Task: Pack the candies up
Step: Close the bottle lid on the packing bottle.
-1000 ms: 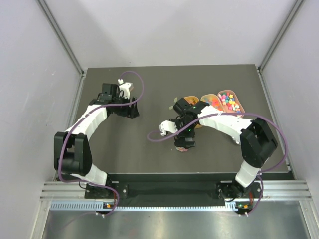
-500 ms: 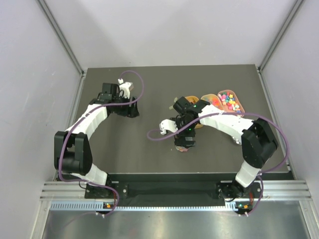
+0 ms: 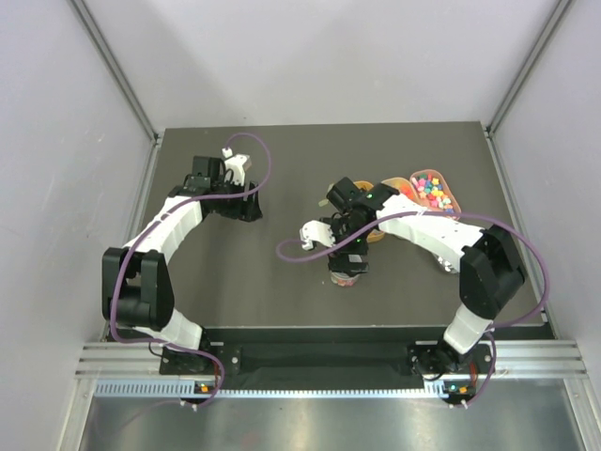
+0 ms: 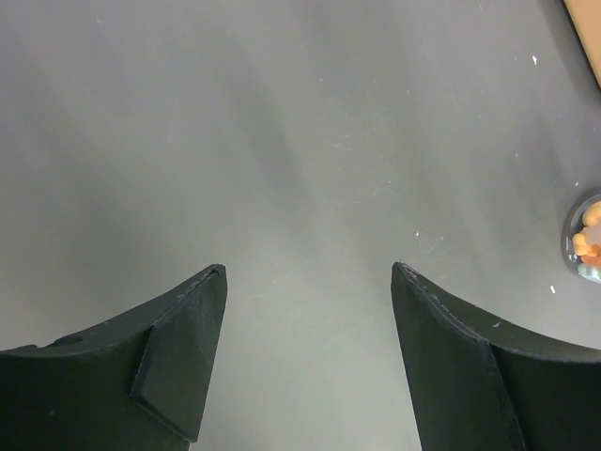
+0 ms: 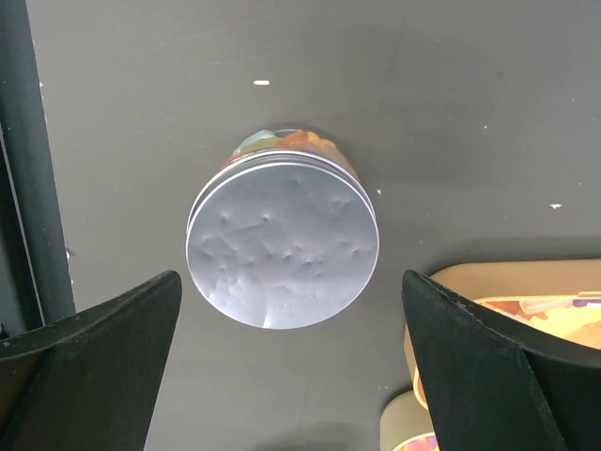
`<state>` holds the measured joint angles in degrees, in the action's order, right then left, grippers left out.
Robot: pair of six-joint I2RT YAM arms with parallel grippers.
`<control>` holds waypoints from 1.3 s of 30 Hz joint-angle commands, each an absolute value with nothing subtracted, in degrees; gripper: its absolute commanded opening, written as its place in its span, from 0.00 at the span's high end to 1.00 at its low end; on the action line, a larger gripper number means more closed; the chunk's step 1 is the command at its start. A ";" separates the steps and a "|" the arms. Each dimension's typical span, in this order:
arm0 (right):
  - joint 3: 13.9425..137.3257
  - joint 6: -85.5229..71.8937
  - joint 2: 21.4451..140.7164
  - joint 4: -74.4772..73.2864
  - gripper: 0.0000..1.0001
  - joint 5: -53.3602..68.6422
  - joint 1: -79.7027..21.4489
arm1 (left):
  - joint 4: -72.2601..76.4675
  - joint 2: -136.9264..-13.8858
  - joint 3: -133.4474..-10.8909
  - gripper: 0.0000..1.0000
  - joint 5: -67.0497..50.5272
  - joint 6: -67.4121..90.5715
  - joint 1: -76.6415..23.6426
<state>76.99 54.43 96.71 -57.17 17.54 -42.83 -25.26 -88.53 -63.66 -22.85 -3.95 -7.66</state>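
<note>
Candies (image 3: 430, 192) in pink, blue, green and yellow fill the orange tray at the back right. More candies (image 5: 285, 141) show through the wall of a small clear round dish (image 3: 348, 280), which is covered by a silver lid (image 5: 282, 240). My right gripper (image 5: 289, 275) hangs open over that lid, with a finger on each side and not touching it; from above, this right gripper (image 3: 346, 268) hides most of the dish. My left gripper (image 4: 308, 268) is open over bare table with nothing between its fingers. The dish (image 4: 586, 241) sits at its view's right edge.
Three orange oval trays sit at the back right: one with candies (image 3: 449, 195), a second (image 3: 393, 187), and a third (image 3: 360, 185) half under the right arm. One tray rim (image 5: 526, 278) lies just right of the right fingers. Grey walls close in the table (image 3: 254, 282).
The right wrist has risen slightly over the dish. The left arm has not moved, and both grippers stay open.
</note>
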 commanded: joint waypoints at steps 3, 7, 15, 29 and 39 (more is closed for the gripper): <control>77.25 55.02 93.78 -58.18 0.01 18.11 -42.19 | -23.47 -87.54 -65.74 0.25 -22.41 -4.13 -7.82; 79.27 53.88 90.80 -57.93 0.00 17.67 -41.66 | -23.99 -87.01 -65.65 0.25 -22.06 -4.39 -7.82; 78.67 50.36 90.88 -56.42 1.00 20.56 -41.31 | -23.20 -87.28 -65.30 0.53 -22.59 -3.16 -7.74; 70.23 51.15 94.65 -53.18 1.00 21.45 -43.15 | -23.12 -85.96 -62.23 0.61 -21.44 -3.25 -7.65; 71.98 48.61 93.35 -55.36 1.00 19.78 -44.56 | -22.32 -86.31 -62.49 0.60 -22.06 -2.64 -7.65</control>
<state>70.96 49.91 94.54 -55.29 20.49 -43.40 -25.02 -88.36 -62.41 -21.58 -3.09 -7.64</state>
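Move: The bottle lid lies on the packing bottle almost straight under the right hand, about 1 cm back and some 3 cm below the open fingers; the bottle's middle is about 6 cm below. The orange box stands some 13 cm ahead of this hand and 4 cm to its right, the middle candy box about 15 cm ahead and 12 cm right. From the left hand the lid lies roughly 15 cm back, 22 cm to the right and 5 cm lower. Over the lid the right hand first rises about 3.5 cm and shuts its wide-open fingers completely, then sinks some 5 cm while drawing back over 3 cm, tipping slightly, until the closed tips come onto the lid's back part. The left hand all but stays in place, its empty fingers narrowing to about half their gap. ##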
